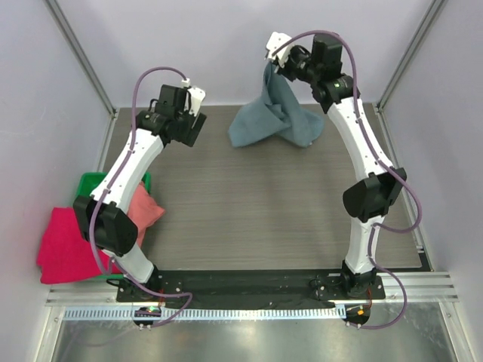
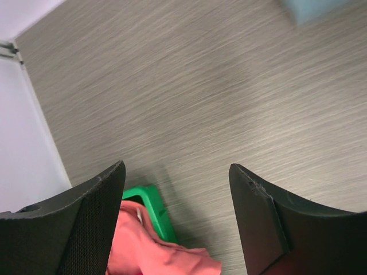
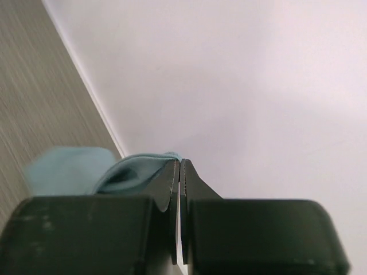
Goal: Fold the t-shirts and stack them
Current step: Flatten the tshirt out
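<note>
The slate-blue t-shirt (image 1: 275,113) hangs bunched at the back of the table, its top edge lifted and its lower part resting on the surface. My right gripper (image 1: 272,66) is shut on that top edge. In the right wrist view the jaws (image 3: 180,163) are pressed together with blue cloth (image 3: 132,172) pinched at the tips. My left gripper (image 1: 193,132) hovers open and empty over the table's back left (image 2: 178,172). The salmon-pink t-shirt (image 1: 143,207) spills out of a green bin (image 1: 90,181). The crimson-pink t-shirt (image 1: 64,245) lies at the left edge.
The green bin (image 2: 152,200) with salmon cloth (image 2: 149,246) shows below the left fingers. Grey walls and metal frame posts close in the table at the back and sides. A rail with both arm bases runs along the near edge.
</note>
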`<state>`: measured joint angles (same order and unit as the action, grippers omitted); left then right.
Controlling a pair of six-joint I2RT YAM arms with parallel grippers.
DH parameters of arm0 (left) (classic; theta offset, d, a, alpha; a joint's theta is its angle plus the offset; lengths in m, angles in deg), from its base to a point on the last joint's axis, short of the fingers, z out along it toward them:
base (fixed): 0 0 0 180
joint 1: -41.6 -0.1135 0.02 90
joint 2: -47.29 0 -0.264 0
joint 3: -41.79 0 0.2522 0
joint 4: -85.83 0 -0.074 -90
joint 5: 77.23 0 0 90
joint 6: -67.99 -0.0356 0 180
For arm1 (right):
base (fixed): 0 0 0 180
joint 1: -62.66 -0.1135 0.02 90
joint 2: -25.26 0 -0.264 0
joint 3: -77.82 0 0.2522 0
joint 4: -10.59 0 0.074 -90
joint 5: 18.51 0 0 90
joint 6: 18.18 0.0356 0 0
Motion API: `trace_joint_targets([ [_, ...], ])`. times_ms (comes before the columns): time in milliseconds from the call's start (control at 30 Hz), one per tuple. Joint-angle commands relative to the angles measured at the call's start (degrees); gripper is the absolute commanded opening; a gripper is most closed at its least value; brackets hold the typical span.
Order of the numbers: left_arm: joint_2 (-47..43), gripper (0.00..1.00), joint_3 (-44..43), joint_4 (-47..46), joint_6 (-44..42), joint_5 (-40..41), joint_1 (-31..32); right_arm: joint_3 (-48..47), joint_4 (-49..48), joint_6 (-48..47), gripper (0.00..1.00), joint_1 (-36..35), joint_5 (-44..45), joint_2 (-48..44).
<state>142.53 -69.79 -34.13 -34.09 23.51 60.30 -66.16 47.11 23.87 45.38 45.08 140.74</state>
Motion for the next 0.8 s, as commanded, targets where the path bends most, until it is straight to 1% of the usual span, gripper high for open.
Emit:
trace_joint_targets([
  [0,1.87,0.73,-2.02,0.74,1.44,-3.45,0.11,0.03,-3.17,3.64,0.02,-1.96,0.22,-5.70],
  [33,1.96,0.73,-2.46,0.74,1.62,-3.45,0.20,1.44,-2.21,3.99,0.02,-2.41,-0.47,-8.66],
  [100,1.62,0.73,-2.46,0.83,1.27,-3.19,0.20,5.57,0.95,4.18,0.02,-3.72,-2.75,-11.67],
  [133,1.44,0.73,-2.20,0.39,1.00,-2.92,0.11,7.15,5.40,3.22,0.02,-5.29,-4.85,-14.99],
  [167,0.83,0.73,-1.42,-0.13,0.31,-2.66,0.11,11.52,7.10,2.86,0.02,-6.18,-5.48,-16.59],
  [233,0.39,0.73,-0.62,-0.66,-0.40,-2.39,0.11,16.20,10.18,3.82,0.01,-8.11,-7.32,-20.10],
  [267,0.21,0.73,-0.01,-1.10,-0.75,-2.39,0.11,20.13,11.06,4.26,0.01,-8.64,-8.29,-22.47],
  [367,0.03,0.73,0.70,-1.19,-0.67,-2.92,0.11,23.42,14.49,6.89,0.02,-10.31,-9.26,-23.81],
  [433,-0.23,0.73,0.96,-1.19,-0.32,-3.10,0.02,24.74,16.52,5.59,0.02,-10.76,-9.10,-23.81],
  [500,-0.41,0.73,1.49,-1.02,-0.32,-3.10,0.11,26.58,16.18,4.27,0.15,-11.29,-7.17,-24.07],
  [533,-0.84,0.73,1.75,-1.19,-0.32,-3.10,0.11,26.94,15.21,4.09,0.24,-11.29,-5.85,-24.16],
  [567,-0.93,0.73,1.93,-1.28,-0.32,-3.10,0.11,27.29,13.90,4.69,0.42,-11.29,-4.54,-24.08],
  [600,-1.20,0.74,2.63,-1.37,-0.40,-3.10,0.11,27.55,10.75,5.48,0.47,-11.29,-0.70,-23.90],
  [633,-1.29,0.74,2.98,-1.37,-0.58,-3.18,0.11,27.99,8.98,6.36,0.50,-11.11,1.61,-23.73],
  [667,-1.29,0.74,3.33,-1.46,-0.58,-3.53,0.11,29.48,6.96,9.33,0.52,-10.76,3.28,-23.38],
  [733,-0.94,0.74,4.30,-1.20,-0.49,-4.23,0.11,29.93,5.18,12.16,0.52,-7.52,4.09,-20.66],
  [767,-0.67,0.74,4.74,-0.76,-0.06,-5.46,0.11,29.58,5.53,15.74,0.52,-6.12,4.09,-19.34],
])
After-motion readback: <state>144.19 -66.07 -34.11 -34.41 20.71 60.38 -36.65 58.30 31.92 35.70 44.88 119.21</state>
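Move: The right hand, high over the far part of the table, still grips the blue t-shirt, whose body hangs some 22 cm below it. The bare mid-table it is to be laid on is about 22 cm back, 4 left and 36 down; the far table edge is about 12 cm ahead, straight in front and equally low. The crate's coral shirt lies roughly 30 cm back, 41 left, 32 down. From the left hand, that mid-table spot is about 10 cm back, 24 right, 20 down. Still pinching the blue t-shirt, the right hand lifts a touch, then whips back some 18 cm, slightly left and down over mid-table, tipping about 25 degrees downwards. Its fingers open about halfway late in the backswing and let the shirt go; the hand then drifts a few centimetres forward. The left hand, empty and open, sinks about 4 cm. ##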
